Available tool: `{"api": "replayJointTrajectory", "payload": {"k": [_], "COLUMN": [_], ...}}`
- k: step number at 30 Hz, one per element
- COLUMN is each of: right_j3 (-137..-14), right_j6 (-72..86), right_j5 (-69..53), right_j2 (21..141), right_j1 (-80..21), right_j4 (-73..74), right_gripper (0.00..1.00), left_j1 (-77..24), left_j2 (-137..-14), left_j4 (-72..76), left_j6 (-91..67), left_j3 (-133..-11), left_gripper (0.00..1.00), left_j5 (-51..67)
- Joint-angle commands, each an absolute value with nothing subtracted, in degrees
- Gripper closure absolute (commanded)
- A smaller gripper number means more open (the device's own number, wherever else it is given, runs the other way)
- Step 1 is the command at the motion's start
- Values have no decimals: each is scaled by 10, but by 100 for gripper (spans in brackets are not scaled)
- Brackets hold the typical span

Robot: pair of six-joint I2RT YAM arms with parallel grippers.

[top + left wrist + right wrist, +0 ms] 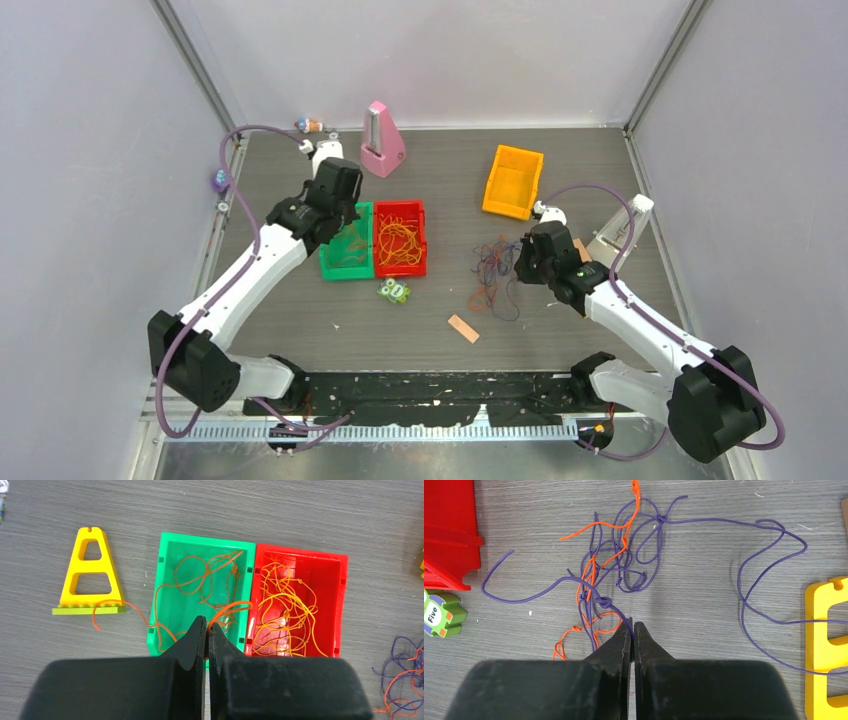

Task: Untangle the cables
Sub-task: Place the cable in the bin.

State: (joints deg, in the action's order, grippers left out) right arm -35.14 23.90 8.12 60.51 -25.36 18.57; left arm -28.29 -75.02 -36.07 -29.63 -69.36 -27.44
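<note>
The cables lie in three lots. Orange strands [200, 580] curl inside the green bin [205, 539], and one end trails out to the left over the table. Yellow strands [287, 610] fill the red bin [300, 554]. A purple and orange tangle [495, 275] lies loose on the table to the right of the bins. My left gripper [206, 622] hangs over the green bin, shut on an orange strand that loops up from the bin. My right gripper [633, 625] is at the tangle's right edge, shut on a purple strand [604, 601] just below a knot; an orange strand [589, 527] weaves through the purple loops.
A yellow A-shaped block [90, 572] lies left of the green bin. A green "Five" token [441, 615] sits in front of the red bin. A pink metronome-shaped object [381, 140] and an orange bin [513, 182] stand at the back. A tan chip [463, 328] lies near the front.
</note>
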Motion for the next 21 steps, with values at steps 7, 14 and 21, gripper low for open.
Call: {"api": "replayJointTrajectory", "payload": {"k": [7,14,21], "right_j3": [-366,-367,-364], "right_j6": [231,231,232], "right_j5": [74,71,68], "right_j2": [590,593,591], "right_j1": [-248,-246,-244], "right_j4": [165,165,165], "right_gripper": [94,94,94], "left_j1": [-369,-392,-389], "left_j2": [-798,-831,-835], "left_j4": [-422,-426,-418], "left_j6": [-272,-238,-243], "left_j3": [-822,-861,-870], "left_gripper": [100,100,100], "left_j5": [-449,-444,-360]}}
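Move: The green bin, where the orange cable in the left gripper is to go, has its middle about 2 cm ahead of the left hand, hardly 1 cm left and some 18 cm below. The red bin adjoins it, 3 cm ahead and 10 cm right; the yellow triangle stands 3 cm ahead and 14 cm left, the owl block 7 cm back and 8 cm right. From the right hand the green bin lies roughly 31 cm left, 6 cm ahead. Keep the left fingers shut on the orange cable and draw it up about 5 cm while carrying it some 4 to 5 cm to the right, above the green bin's side that meets the red bin. Start sideways, then climb, easing down a centimetre at the end; roll the wrist some 10 degrees, its left side rising. Hold the right gripper still, closed on the purple cable. ##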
